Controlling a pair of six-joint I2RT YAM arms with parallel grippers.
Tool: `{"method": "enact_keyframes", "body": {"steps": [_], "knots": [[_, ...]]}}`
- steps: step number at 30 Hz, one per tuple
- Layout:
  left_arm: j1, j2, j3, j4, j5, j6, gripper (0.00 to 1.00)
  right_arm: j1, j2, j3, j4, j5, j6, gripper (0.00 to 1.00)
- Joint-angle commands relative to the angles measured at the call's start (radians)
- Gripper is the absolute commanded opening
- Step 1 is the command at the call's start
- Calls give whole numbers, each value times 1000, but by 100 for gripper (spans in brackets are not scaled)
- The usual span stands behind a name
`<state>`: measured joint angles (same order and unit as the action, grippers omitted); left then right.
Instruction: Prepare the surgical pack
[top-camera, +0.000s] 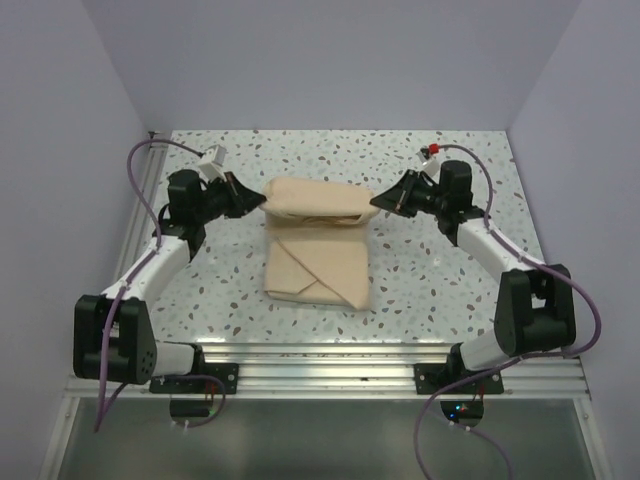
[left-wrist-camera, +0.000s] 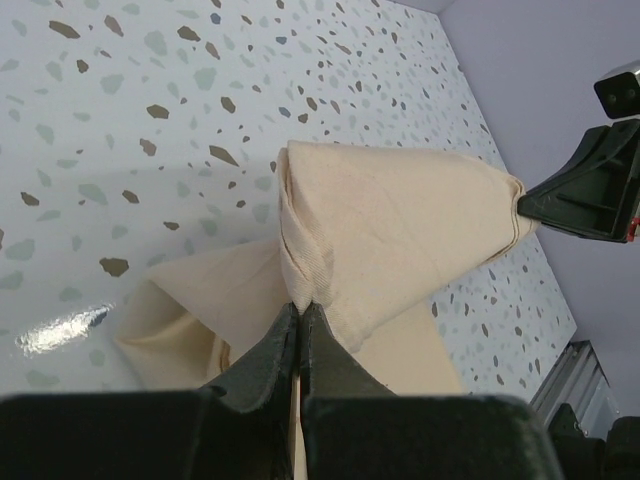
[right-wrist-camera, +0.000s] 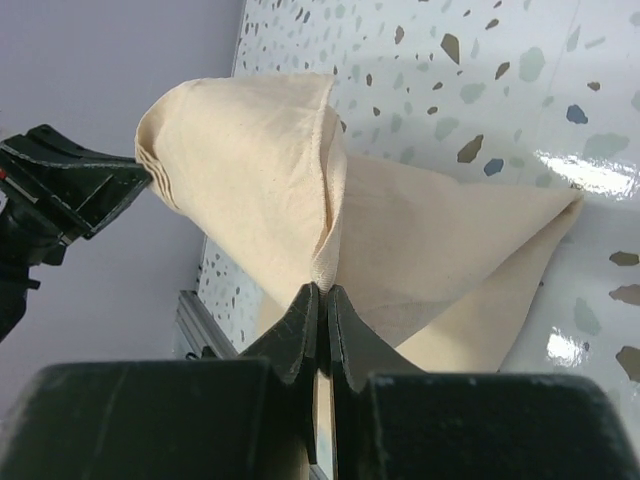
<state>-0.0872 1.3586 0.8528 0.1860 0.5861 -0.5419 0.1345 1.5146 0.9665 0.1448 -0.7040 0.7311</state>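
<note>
The beige wrap sheet (top-camera: 317, 240) lies folded over a bundle in the middle of the speckled table. Its far part is lifted and stretched between both grippers. My left gripper (top-camera: 262, 203) is shut on the sheet's left corner (left-wrist-camera: 300, 290). My right gripper (top-camera: 375, 203) is shut on the sheet's right corner (right-wrist-camera: 325, 275). In the left wrist view the right gripper (left-wrist-camera: 585, 190) shows at the far end of the stretched fold. In the right wrist view the left gripper (right-wrist-camera: 75, 190) shows likewise. The steel tray, tools and sachets are hidden.
The speckled table (top-camera: 450, 290) is walled at the back and both sides. A metal rail (top-camera: 330, 360) runs along the near edge by the arm bases. Purple cables (top-camera: 140, 190) loop from both arms.
</note>
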Motion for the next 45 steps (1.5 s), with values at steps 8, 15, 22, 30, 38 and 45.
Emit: {"method": "enact_keyframes", "body": {"steps": [8,15,22,30,38,45], "knots": [[-55,-168,-181,-91,-94,0,0,53,-151,-136,-134,92,-105,0],[-117,-199,-334,-69,-163,-49,0,125,-214,-259,-136,187,-90,0],[-126,-199,-446,-56,-238,-76,0,172,-298,-432,-88,300,-53,1],[-126,-208,-489,-9,-265,-95,21,205,-297,-529,-51,307,-48,28],[-135,-416,-426,-219,-396,-67,40,212,-398,-508,-157,339,-94,53],[-143,-564,-377,-434,-451,-75,39,211,-438,-381,-327,429,-182,72]]}}
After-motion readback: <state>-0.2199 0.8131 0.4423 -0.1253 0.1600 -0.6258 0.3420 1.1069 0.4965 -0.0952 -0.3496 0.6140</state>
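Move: Each hand already pinches one corner of the wrap's far flap, held up taut. The flap goes to the pack's side edges: the left edge lies about 11 cm back and 14 below the left hand, the right edge about 13 back and 13 below the right hand, neither off sideways. The crossed folds lie some 14 cm back and 12 right of the left hand, 15 below; the pack's near edge is about 3 cm nearer the robot than those folds. Back towards the robot, then ever more steeply down, both hands bring the pinched flap over the pack: the left about 11 cm back and 14 down, the right some 13 each way, wrists tipping downward. Low over the pack both open and let go; the left then rises about 6 cm and eases left, turning counter-clockwise, while the right opens wide and barely lifts. ##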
